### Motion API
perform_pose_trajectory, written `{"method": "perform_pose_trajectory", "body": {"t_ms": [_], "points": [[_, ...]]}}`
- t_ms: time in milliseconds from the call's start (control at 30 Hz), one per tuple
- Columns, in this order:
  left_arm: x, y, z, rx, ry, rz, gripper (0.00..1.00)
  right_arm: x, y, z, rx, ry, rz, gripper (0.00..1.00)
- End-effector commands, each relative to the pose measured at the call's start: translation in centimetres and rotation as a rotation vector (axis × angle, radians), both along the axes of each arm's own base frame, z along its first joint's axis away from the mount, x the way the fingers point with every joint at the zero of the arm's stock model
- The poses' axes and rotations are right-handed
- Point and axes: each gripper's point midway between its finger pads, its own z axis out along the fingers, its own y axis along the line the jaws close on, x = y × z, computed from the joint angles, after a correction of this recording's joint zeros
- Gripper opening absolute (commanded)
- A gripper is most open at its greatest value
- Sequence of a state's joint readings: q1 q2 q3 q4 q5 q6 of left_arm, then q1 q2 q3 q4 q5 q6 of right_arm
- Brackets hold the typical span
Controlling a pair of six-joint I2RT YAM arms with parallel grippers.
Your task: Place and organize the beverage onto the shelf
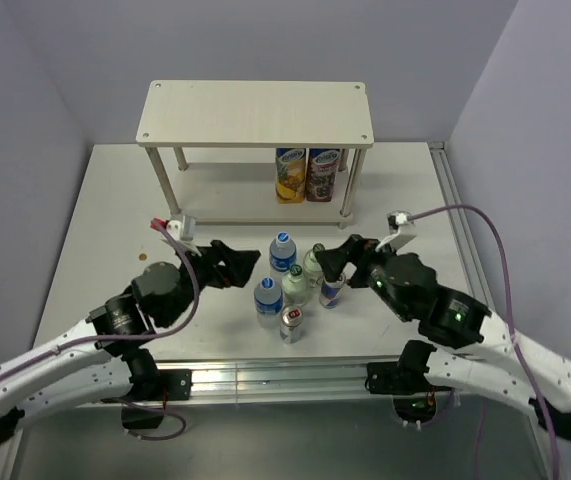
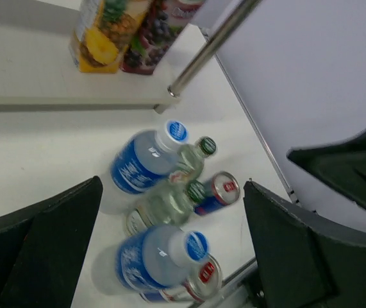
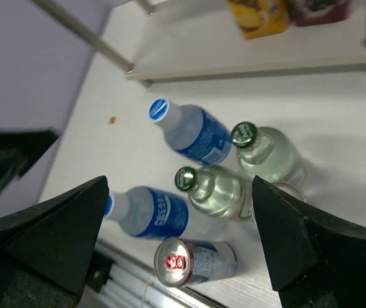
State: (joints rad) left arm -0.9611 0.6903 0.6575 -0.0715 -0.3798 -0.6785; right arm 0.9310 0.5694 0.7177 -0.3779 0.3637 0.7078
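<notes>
The shelf (image 1: 255, 112) stands at the back, with a yellow pineapple carton (image 1: 290, 175) and a dark grape carton (image 1: 322, 175) on its lower board. In front stands a cluster: two blue-label bottles (image 1: 283, 250) (image 1: 268, 297), two green-capped glass bottles (image 1: 314, 262) (image 1: 295, 284) and two cans (image 1: 332, 291) (image 1: 291, 323). My left gripper (image 1: 250, 268) is open and empty, just left of the cluster; its wrist view looks onto the near blue bottle (image 2: 157, 256). My right gripper (image 1: 337, 258) is open and empty at the cluster's right; its wrist view shows a can (image 3: 192, 260) and a glass bottle (image 3: 218, 189).
The shelf's silver front right leg (image 2: 211, 45) stands just behind the cluster. The table's near edge with its metal rail (image 1: 285, 375) lies close in front of the cans. Grey walls close in the back and both sides.
</notes>
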Motion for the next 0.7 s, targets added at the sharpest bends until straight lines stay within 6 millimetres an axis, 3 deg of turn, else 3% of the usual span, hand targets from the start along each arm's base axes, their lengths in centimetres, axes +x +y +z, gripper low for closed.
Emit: {"method": "perform_pose_trajectory", "body": {"t_ms": [0,33,67,133,167,233,333,500,533,667], "points": [[0.6,3.1,0.0,0.171,-0.022,0.373,0.99,1.1,-1.7,2.7,-0.191,-0.028,-0.312,1.0],[-1.5,1.5,-0.4,0.213,-0.034,0.335,0.99,0.4,-2.6,2.2,-0.292,-0.036,-0.347,1.0],[-2.2,0.9,1.1,0.206,-0.048,0.345,0.99,-0.1,-2.4,2.6,-0.305,-0.049,-0.366,1.0],[-3.1,0.1,0.0,0.308,-0.06,0.376,0.99,-1.0,-1.9,2.9,-0.301,-0.052,-0.401,1.0],[-3.7,-0.8,1.1,0.287,-0.056,0.359,0.99,-1.0,-1.9,2.6,-0.309,-0.052,-0.412,1.0],[-4.1,-1.8,0.4,0.319,-0.054,0.339,0.99,-1.5,-2.1,1.0,-0.311,-0.02,-0.424,1.0],[-6.7,-3.8,-0.4,0.288,-0.057,0.208,0.99,-2.6,-2.8,-2.1,-0.309,0.033,-0.424,1.0],[-8.3,-3.9,-2.1,0.208,-0.024,0.1,0.99,-4.2,-3.5,-7.5,-0.318,0.134,-0.411,1.0],[-8.8,-4.0,-2.4,0.221,-0.037,0.078,0.99,-4.5,-2.6,-8.2,-0.298,0.159,-0.393,1.0],[-9.4,-4.0,-3.8,0.26,-0.042,0.071,0.99,-4.9,-2.4,-12.0,-0.325,0.193,-0.387,1.0]]}}
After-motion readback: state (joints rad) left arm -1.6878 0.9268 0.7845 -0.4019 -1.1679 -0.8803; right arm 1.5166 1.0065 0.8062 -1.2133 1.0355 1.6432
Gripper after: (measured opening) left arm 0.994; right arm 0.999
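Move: The right gripper's rear can stands about 2 cm ahead of it, 2 cm to its right and some 19 cm below; of that can, the rear glass bottle is 4 cm farther out and 4 cm left, the front glass bottle 1 cm nearer and 8 cm left. From the left gripper, the front can lies roughly 7 cm back, 10 cm right and 20 cm down, with the front Pocari bottle 3 cm back and 5 cm right. Swing the open right gripper briefly left and up, then bring it right and sharply down, ending some 11 cm lower and 5 cm back, its fingers tipping down and turning clockwise towards the rear can. Meanwhile draw the open left gripper back about 9 cm, first rightward then slightly left again, sinking towards the front can as its left side rolls up. Touch nothing yet. ##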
